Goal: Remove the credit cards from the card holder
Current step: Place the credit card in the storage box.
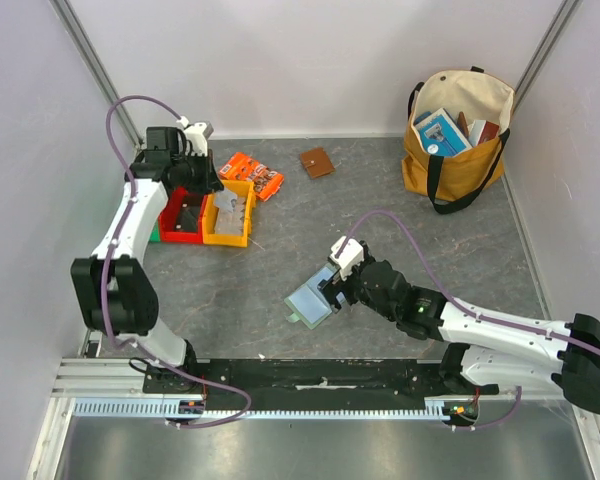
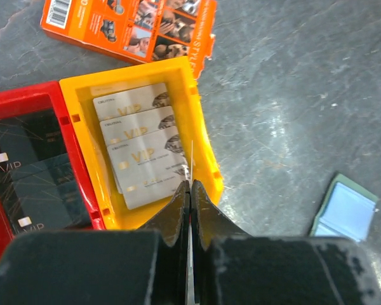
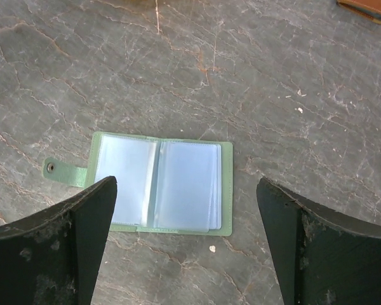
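Observation:
The card holder (image 1: 310, 303) (image 3: 178, 184) lies open and flat on the grey table, pale green with light-blue sleeves and a tab at its left. My right gripper (image 1: 330, 290) (image 3: 185, 183) hovers just above it, open wide with nothing between the fingers. My left gripper (image 1: 216, 188) (image 2: 190, 184) is over the yellow bin (image 1: 248, 212) (image 2: 203, 127), shut on a thin credit card seen edge-on (image 2: 192, 155). Several silver credit cards (image 2: 140, 152) lie in that bin. Dark cards (image 2: 32, 165) lie in the red bin (image 1: 180, 236) (image 2: 25, 95) beside it. The holder (image 2: 346, 210) also shows in the left wrist view.
An orange printed packet (image 1: 252, 174) (image 2: 133, 28) lies just behind the bins. A brown square wallet (image 1: 316, 162) (image 3: 366, 7) sits further back. A yellow tote bag (image 1: 455, 140) with boxes stands at the back right. Walls close in the table on three sides.

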{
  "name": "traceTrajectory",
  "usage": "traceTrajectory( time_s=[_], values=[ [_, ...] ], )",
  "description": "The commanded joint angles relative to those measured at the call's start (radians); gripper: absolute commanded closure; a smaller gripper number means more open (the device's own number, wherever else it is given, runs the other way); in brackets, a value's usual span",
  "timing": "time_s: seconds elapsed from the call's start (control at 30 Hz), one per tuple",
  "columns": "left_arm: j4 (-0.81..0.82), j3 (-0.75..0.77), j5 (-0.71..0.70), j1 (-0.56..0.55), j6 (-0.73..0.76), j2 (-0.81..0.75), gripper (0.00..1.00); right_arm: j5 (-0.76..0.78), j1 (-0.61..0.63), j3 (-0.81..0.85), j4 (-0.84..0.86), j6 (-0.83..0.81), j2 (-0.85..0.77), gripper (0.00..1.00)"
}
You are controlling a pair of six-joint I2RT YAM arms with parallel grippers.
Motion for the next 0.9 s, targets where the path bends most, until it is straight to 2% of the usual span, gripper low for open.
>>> traceTrajectory(
  time_s=[0.0, 0.17, 0.5, 0.6, 0.7, 0.8, 0.83, 0.87],
  values=[
    [-0.1, 0.109, -0.039, 0.004, 0.098, 0.125, 0.98, -0.024, -0.016, -0.008, 0.009, 0.039, -0.013, 0.02],
    [-0.114, 0.166, 0.017, 0.004, 0.072, 0.267, 0.98, -0.041, -0.049, -0.016, 0.014, 0.054, 0.003, 0.02],
    [-0.09, 0.196, 0.036, 0.002, 0.068, 0.39, 0.96, -0.096, -0.13, -0.017, 0.015, 0.104, 0.036, 0.02],
    [-0.09, 0.185, -0.019, 0.001, 0.045, 0.38, 0.85, -0.088, -0.147, -0.011, 0.012, 0.14, 0.059, 0.02],
    [-0.073, 0.17, -0.09, 0.001, 0.015, 0.335, 0.68, -0.113, -0.159, 0.006, -0.005, 0.17, 0.092, 0.02],
    [-0.051, 0.148, -0.162, -0.013, -0.015, 0.26, 0.59, -0.142, -0.171, 0.027, -0.028, 0.21, 0.149, 0.03],
    [-0.045, 0.14, -0.183, -0.019, -0.021, 0.234, 0.42, -0.151, -0.181, 0.036, -0.038, 0.222, 0.166, 0.04],
    [-0.038, 0.134, -0.211, -0.029, -0.032, 0.193, 0.41, -0.16, -0.19, 0.041, -0.046, 0.241, 0.186, 0.06]
  ],
)
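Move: The left hand, with the credit card still pinched edge-on, has the yellow storage box some 15 cm below, roughly 2 cm ahead and 2 cm to the right. The red box stands about 9 cm to the left of the yellow one; the orange packet lies around 9 cm beyond it and 5 cm farther right. For the open right hand, the card holder lies about 13 cm below, 2 cm back and 2 cm left. Left lowers the card 11 cm into the yellow box and opens; open right sinks 5 cm towards the card holder. ##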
